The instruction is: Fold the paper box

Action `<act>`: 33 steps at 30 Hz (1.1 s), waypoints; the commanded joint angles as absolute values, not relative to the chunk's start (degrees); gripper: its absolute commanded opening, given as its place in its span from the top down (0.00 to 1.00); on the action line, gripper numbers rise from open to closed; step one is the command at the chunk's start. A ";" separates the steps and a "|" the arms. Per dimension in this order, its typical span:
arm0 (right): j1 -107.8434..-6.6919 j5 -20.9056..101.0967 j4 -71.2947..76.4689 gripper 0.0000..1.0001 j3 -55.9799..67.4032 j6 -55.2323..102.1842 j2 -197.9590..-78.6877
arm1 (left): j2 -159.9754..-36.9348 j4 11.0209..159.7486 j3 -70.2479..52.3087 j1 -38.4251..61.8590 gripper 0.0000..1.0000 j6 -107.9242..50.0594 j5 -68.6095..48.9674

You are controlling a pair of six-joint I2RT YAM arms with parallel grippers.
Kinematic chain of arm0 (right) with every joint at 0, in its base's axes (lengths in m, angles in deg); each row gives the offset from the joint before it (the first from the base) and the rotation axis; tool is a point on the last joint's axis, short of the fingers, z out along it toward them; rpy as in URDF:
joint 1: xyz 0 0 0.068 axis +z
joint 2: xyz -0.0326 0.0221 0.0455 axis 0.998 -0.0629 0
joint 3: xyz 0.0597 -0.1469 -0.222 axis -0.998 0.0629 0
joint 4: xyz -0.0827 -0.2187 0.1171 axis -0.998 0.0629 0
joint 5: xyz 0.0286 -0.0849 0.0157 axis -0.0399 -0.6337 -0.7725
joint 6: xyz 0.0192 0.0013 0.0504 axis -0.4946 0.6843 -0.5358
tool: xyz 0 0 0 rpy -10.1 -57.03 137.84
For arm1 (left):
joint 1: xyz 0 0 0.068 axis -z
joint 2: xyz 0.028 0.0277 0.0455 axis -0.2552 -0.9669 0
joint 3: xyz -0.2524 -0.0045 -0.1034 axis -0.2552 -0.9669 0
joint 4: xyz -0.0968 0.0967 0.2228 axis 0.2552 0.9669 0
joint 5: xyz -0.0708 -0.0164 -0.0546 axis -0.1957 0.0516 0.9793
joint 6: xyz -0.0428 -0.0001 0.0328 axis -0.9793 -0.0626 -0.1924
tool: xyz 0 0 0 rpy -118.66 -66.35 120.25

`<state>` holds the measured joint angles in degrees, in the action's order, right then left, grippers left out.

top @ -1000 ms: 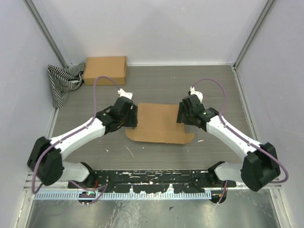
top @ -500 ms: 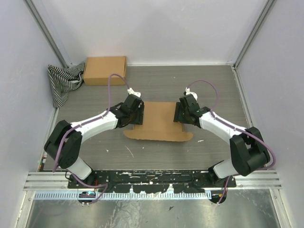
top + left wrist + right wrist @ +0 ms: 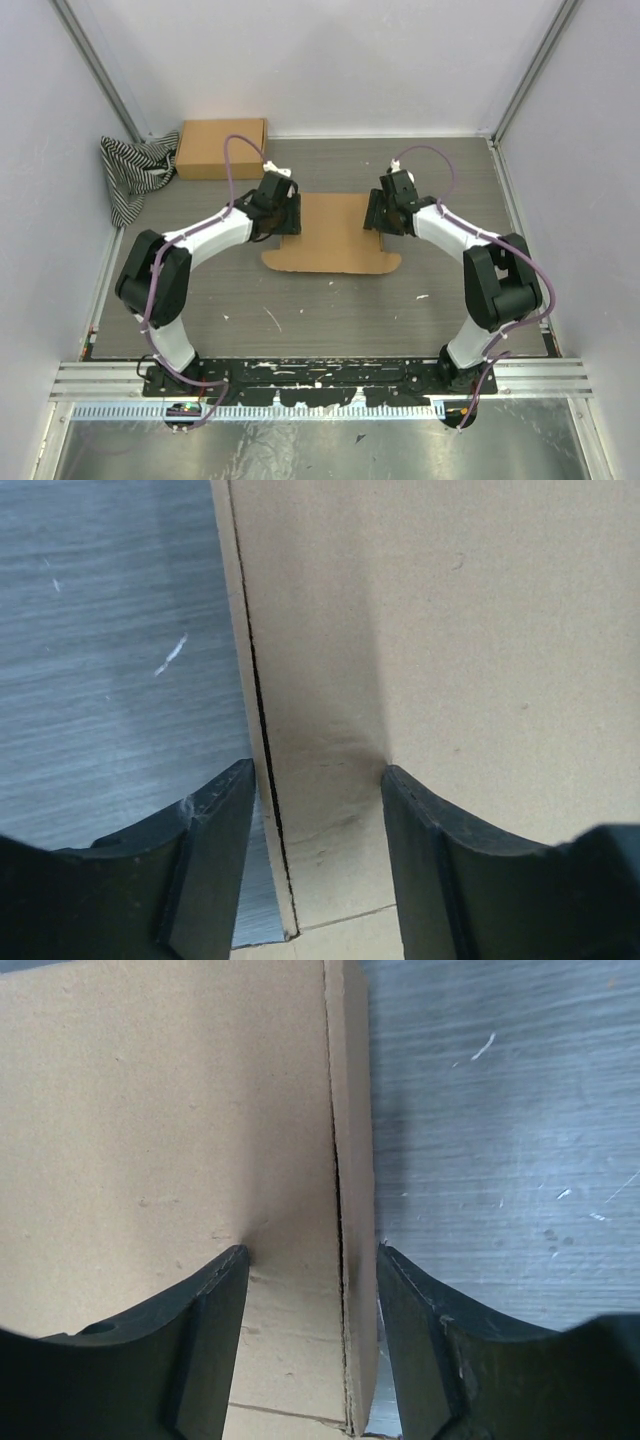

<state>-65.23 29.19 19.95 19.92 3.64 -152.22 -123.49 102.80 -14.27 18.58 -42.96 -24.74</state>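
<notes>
The paper box (image 3: 332, 232) lies flat in the middle of the table, a brown cardboard box with a rounded flap along its near edge. My left gripper (image 3: 288, 215) is at its left edge and my right gripper (image 3: 376, 213) at its right edge. In the left wrist view the gripper (image 3: 315, 772) straddles the slit edge strip of the box (image 3: 450, 630): one finger outside the edge, the other denting the top panel. The right wrist view mirrors this, the gripper (image 3: 312, 1252) astride the box (image 3: 150, 1110) edge. Both fingers of each gripper touch cardboard.
A fully formed brown cardboard box (image 3: 221, 148) stands at the back left beside a black-and-white striped cloth (image 3: 135, 170). White walls enclose the table on three sides. A metal rail (image 3: 320, 375) with the arm bases runs along the near edge.
Both arms have stretched farther toward the back, and the paper box has slid that way between them. Both pairs of jaws have narrowed a little onto the box's side edges.
</notes>
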 commanded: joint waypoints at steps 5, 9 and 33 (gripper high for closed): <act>-67.18 23.78 27.76 0.33 8.51 7.08 -147.25 | -117.96 114.10 -4.41 16.64 0.32 -39.86 -29.40; -67.31 25.00 31.30 0.24 9.44 5.60 -140.23 | -108.39 114.26 -12.32 16.68 0.33 -41.19 -28.34; -63.89 34.86 16.36 0.13 40.30 5.87 -125.47 | -103.55 93.46 -35.56 18.71 0.19 -43.00 -19.66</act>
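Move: The paper box's front flap still sticks out towards the bases. Its left end lies about 6 cm back, 4 cm left and 3 cm below the left hand; its right end about 7 cm back, 4 cm right and 3 cm below the right hand. The box's middle is about 4 cm ahead of both hands, 11 cm to the right of the left one and 11 cm to the left of the right one. The spare carton stands some 26 cm ahead and 20 cm left of the left hand. The box's side edges, still straddled near the front by both hands, come free as the hands lift about 10 cm, edging forward a little, then swing back and down to the front flap's two ends. The left hand drifts outward, then creeps forward and in again, while the right ends about 10 cm back. Both grippers open wide. ##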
